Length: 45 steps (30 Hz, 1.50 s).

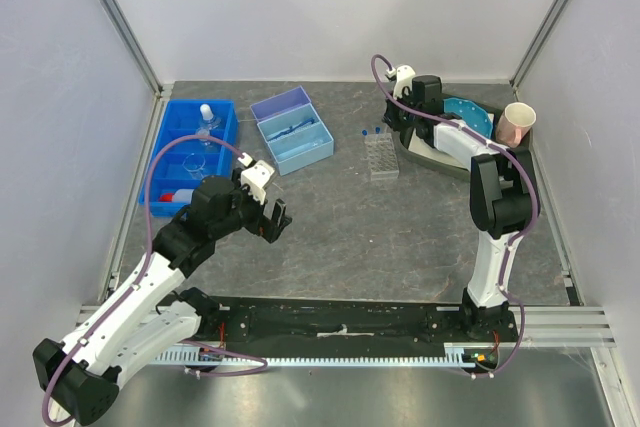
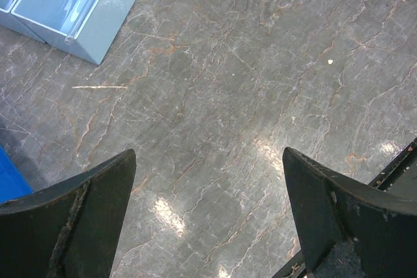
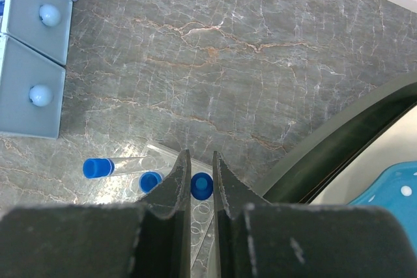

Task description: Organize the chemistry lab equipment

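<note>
My right gripper [image 3: 201, 154] is closed down to a cap's width around a blue-capped clear tube [image 3: 201, 185] that stands in the clear rack [image 3: 159, 154]; the cap fills the gap between the fingers. A second capped tube [image 3: 151, 180] stands beside it and a third [image 3: 98, 167] leans to the left. From above, this gripper [image 1: 392, 119] is over the rack [image 1: 382, 159]. My left gripper [image 1: 272, 219] is open and empty above bare table [image 2: 208, 154]. The blue bin [image 1: 222, 142] holds a clear flask [image 1: 205, 117] and the squeeze bottle [image 1: 176, 195].
A pale-blue box [image 1: 300, 142] with its purple lid open sits at the back middle; its corner shows in the left wrist view [image 2: 98, 30]. A dark oval tray [image 1: 425, 152] with a blue dotted disc [image 1: 470, 112] and a beige cup [image 1: 518, 124] are at the right.
</note>
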Available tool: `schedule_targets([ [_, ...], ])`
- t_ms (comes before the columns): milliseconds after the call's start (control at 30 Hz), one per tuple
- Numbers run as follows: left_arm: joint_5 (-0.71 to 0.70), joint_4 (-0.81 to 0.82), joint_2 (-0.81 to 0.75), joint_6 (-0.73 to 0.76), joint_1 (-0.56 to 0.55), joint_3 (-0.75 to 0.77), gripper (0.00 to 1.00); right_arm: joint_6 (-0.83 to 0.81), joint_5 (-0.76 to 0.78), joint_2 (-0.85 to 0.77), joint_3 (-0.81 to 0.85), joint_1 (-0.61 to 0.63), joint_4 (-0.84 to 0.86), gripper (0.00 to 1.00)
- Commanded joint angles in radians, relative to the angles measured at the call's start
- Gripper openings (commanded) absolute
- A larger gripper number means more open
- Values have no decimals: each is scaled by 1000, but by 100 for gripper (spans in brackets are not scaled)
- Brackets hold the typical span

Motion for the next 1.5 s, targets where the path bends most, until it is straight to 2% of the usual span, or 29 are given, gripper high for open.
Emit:
schedule_targets([
  [0,0,31,-10,35,0,-2,100,2,-35,-3,9,5,6,11],
  [233,8,31,-13,40,0,-3,100,4,-64,-29,-9,5,6,11],
  [500,16,31,-8,41,0,-5,100,-19,2,0,-14,5,6,13],
  [700,16,30,-5,43,0,-5,100,-18,-31,19,-5,5,-7,18],
  [900,16,30,0,43,-2,-5,100,-4,-77,-1,11,5,-30,27],
  [1267,5,31,-11,38,0,-3,100,24,-100,-108,18,7,-46,37],
  [1333,-10,31,-14,26,0,0,100,9,-95,-159,14,5,-64,43],
  [1367,-20,33,-16,6,0,3,100,-7,-94,-177,12,4,-72,52],
  [1467,-82,45,-40,-34,18,6,100,-33,-116,-262,12,-12,-129,64],
])
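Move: The right hand already grips the blue cap of a tube over the rack's far right corner hole, which lies about 4 cm below and 1 cm back, not off to either side. Two capped tubes stand level with the hand, about 3 and 7 cm to its left; the grey tray's middle is some 22 cm right and 2 cm back. From the left hand, that hole is about 26 cm ahead, 31 cm right and 10 cm lower. Right hand eases the tube down about 1 cm, releases its cap, then lifts some 3.5 cm, drawing back. ##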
